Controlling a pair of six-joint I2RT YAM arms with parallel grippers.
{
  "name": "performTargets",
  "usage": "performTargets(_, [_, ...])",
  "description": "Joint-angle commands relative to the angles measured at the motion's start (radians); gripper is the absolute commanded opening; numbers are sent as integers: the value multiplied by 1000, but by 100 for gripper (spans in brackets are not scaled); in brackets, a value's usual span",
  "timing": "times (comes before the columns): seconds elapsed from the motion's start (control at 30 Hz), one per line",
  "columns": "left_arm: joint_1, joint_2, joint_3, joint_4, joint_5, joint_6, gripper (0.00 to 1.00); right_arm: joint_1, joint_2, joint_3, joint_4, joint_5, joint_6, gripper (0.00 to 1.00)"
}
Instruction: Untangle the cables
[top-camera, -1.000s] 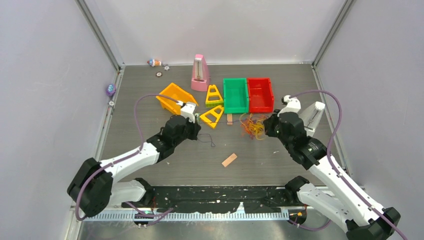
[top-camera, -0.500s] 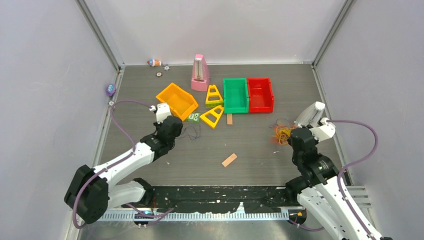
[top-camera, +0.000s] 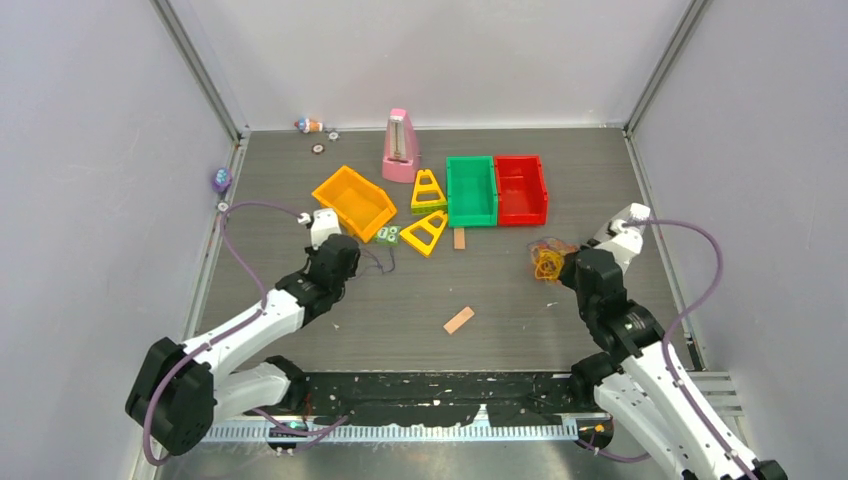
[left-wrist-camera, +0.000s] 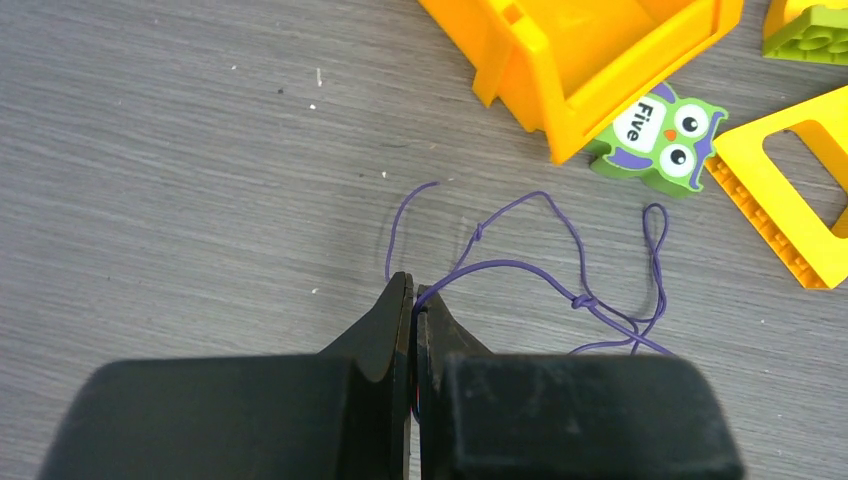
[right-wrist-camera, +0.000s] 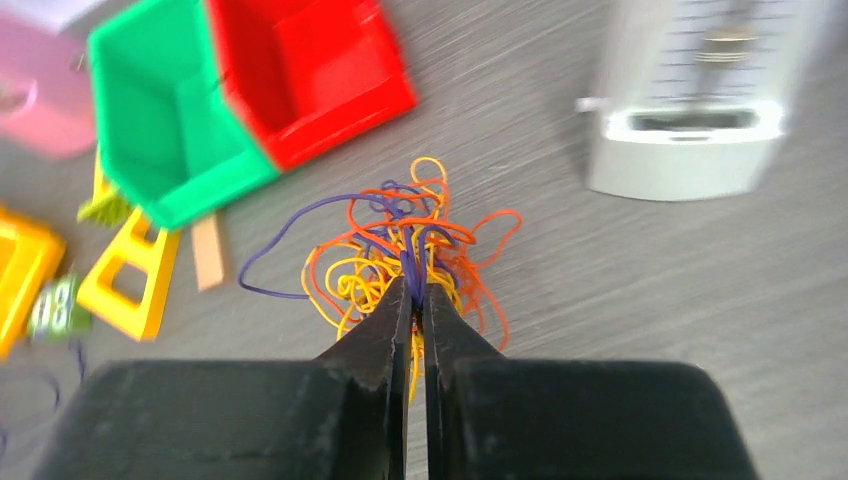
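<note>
The cables are in two lots. A tangled bundle (top-camera: 547, 262) (right-wrist-camera: 405, 250) of yellow, orange-red and purple cords hangs in the air in front of the red bin. My right gripper (top-camera: 561, 266) (right-wrist-camera: 412, 288) is shut on strands at the bundle's near edge, purple and yellow ones running between the fingers. A single knotted purple cable (top-camera: 384, 262) (left-wrist-camera: 560, 275) lies apart on the left, below the orange bin. One end of it is pinched in my left gripper (top-camera: 357, 262) (left-wrist-camera: 413, 292), which is shut.
An orange bin (top-camera: 352, 201), green bin (top-camera: 471, 190) and red bin (top-camera: 522, 188) stand mid-table with two yellow triangles (top-camera: 427, 232), an owl tile (left-wrist-camera: 655, 135) and a pink metronome (top-camera: 401, 147). A wooden block (top-camera: 459, 320) lies nearer. A white metronome (right-wrist-camera: 690, 140) is by the right arm.
The right gripper carried the bundle right, away from the bins, then back a little to the left. The left gripper pulled back left with the purple cable, now separate from the bundle.
</note>
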Motion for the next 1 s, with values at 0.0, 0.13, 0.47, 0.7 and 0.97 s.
performTargets(0.0, [4, -6, 31, 24, 3, 33, 0, -1, 96, -4, 229, -332, -177, 5])
performTargets(0.13, [13, 65, 139, -114, 49, 32, 57, -1, 175, -46, 379, -481, -231, 5])
performTargets(0.47, [30, 246, 320, -304, 413, 35, 99, -1, 266, -191, 743, -708, -262, 8])
performTargets(0.7, [30, 341, 359, -356, 419, 42, 100, 1, 244, -276, 844, -741, -252, 8])
performTargets(0.97, [44, 301, 345, -383, 308, 49, 100, 1, 231, -319, 896, -745, -243, 8])
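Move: The left hand still pinches a purple cable already separate from the tangle; most of it lies some 6 cm ahead, 7 cm right and 9 cm below. The owl block is about 13 cm ahead and 7 cm right, the yellow triangle 12 cm ahead and 15 cm right. The tangle hangs from the right hand's tips, about 2 cm ahead, 2 cm left and 5 cm below. From that hand the red box is 23 cm ahead and 5 cm left, the white metronome 6 cm ahead and 13 cm right. Leftward and a little down, the right hand carries the still-pinched tangle about 14 cm away from the white metronome, turning some 45 degrees counter-clockwise and easing to a stop. The left hand opens wide to let go of the purple cable, lifts slightly forward, then swings right and sinks over the cable, tipping its fingers steeply down, and stays open. ##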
